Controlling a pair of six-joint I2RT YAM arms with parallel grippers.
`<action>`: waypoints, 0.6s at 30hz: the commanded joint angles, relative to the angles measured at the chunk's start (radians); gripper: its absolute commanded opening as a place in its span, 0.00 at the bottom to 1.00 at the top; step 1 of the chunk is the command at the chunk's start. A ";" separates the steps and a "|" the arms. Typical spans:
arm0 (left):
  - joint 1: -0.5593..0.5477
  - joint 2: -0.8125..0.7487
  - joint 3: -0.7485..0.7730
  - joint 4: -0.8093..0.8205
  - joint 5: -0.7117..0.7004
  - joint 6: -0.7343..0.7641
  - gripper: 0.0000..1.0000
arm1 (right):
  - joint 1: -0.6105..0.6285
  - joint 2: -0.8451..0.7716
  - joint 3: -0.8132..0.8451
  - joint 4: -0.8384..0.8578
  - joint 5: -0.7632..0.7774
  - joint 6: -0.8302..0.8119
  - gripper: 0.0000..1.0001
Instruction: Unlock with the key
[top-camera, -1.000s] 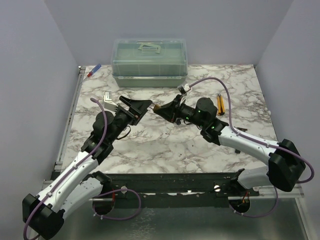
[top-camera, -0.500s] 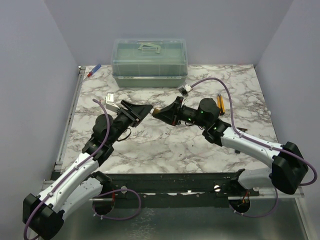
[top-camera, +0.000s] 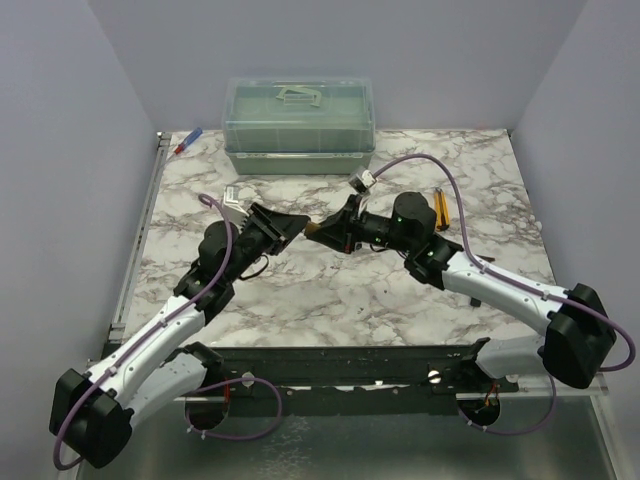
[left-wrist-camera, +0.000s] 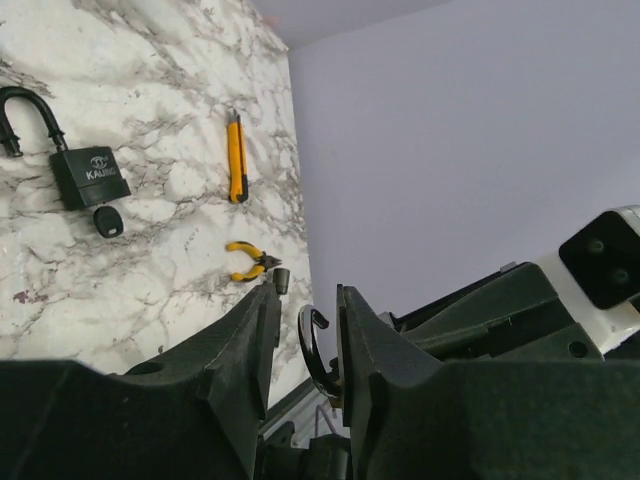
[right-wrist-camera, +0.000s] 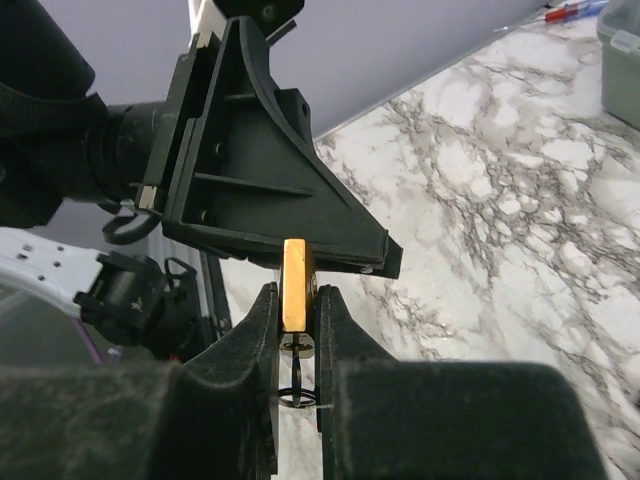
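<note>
My right gripper (right-wrist-camera: 295, 300) is shut on a small brass padlock (right-wrist-camera: 294, 285) and holds it above the table; a thin wire ring (right-wrist-camera: 296, 392) hangs under it. In the top view this padlock (top-camera: 312, 229) points at my left gripper (top-camera: 293, 222). In the left wrist view the padlock's shackle (left-wrist-camera: 308, 350) sits between the narrowly parted fingers of my left gripper (left-wrist-camera: 307, 295), against the right one, with a gap on the left. The key (left-wrist-camera: 107, 221), tiny with a black head, lies on the marble beside a black padlock (left-wrist-camera: 85, 170). Both are hidden in the top view.
A green-tinted lidded box (top-camera: 298, 125) stands at the back. A red and blue pen (top-camera: 187, 143) lies at the back left. A yellow utility knife (top-camera: 440, 208) lies behind the right arm; yellow pliers (left-wrist-camera: 247, 262) lie near it.
My left gripper has moved right to the brass padlock and its jaws have narrowed around the shackle. My right gripper has shifted a little, still holding the padlock.
</note>
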 joint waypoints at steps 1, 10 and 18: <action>0.002 0.042 0.029 -0.102 0.000 -0.014 0.34 | 0.007 0.004 0.061 -0.042 -0.011 -0.091 0.00; 0.020 0.164 0.124 -0.307 0.063 -0.031 0.42 | 0.007 0.040 0.109 -0.136 0.026 -0.204 0.00; 0.083 0.111 0.135 -0.317 0.119 0.108 0.72 | 0.007 -0.005 0.068 -0.138 0.019 -0.180 0.00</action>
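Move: The left hand, holding nothing, is at the brass padlock, whose body lies about 3 cm to its right, 1 cm back and some 2 cm below. The key, in the right fingers, is about 6 cm to its right, 1 cm back and 2 cm lower. A black padlock lies on the table about 12 cm ahead, 10 cm right and 25 cm below. From the right hand the brass padlock sits about 3 cm left, 1 cm ahead and level. Downward, about 6 cm, goes the left hand beside the brass padlock's shackle, its fingertips tipping down some 15 degrees while the fingers spread well apart around the shackle in the later half. The right hand keeps its pinch on the key with the padlock on it, sinking about 3 cm and dipping its fingertips a little. ##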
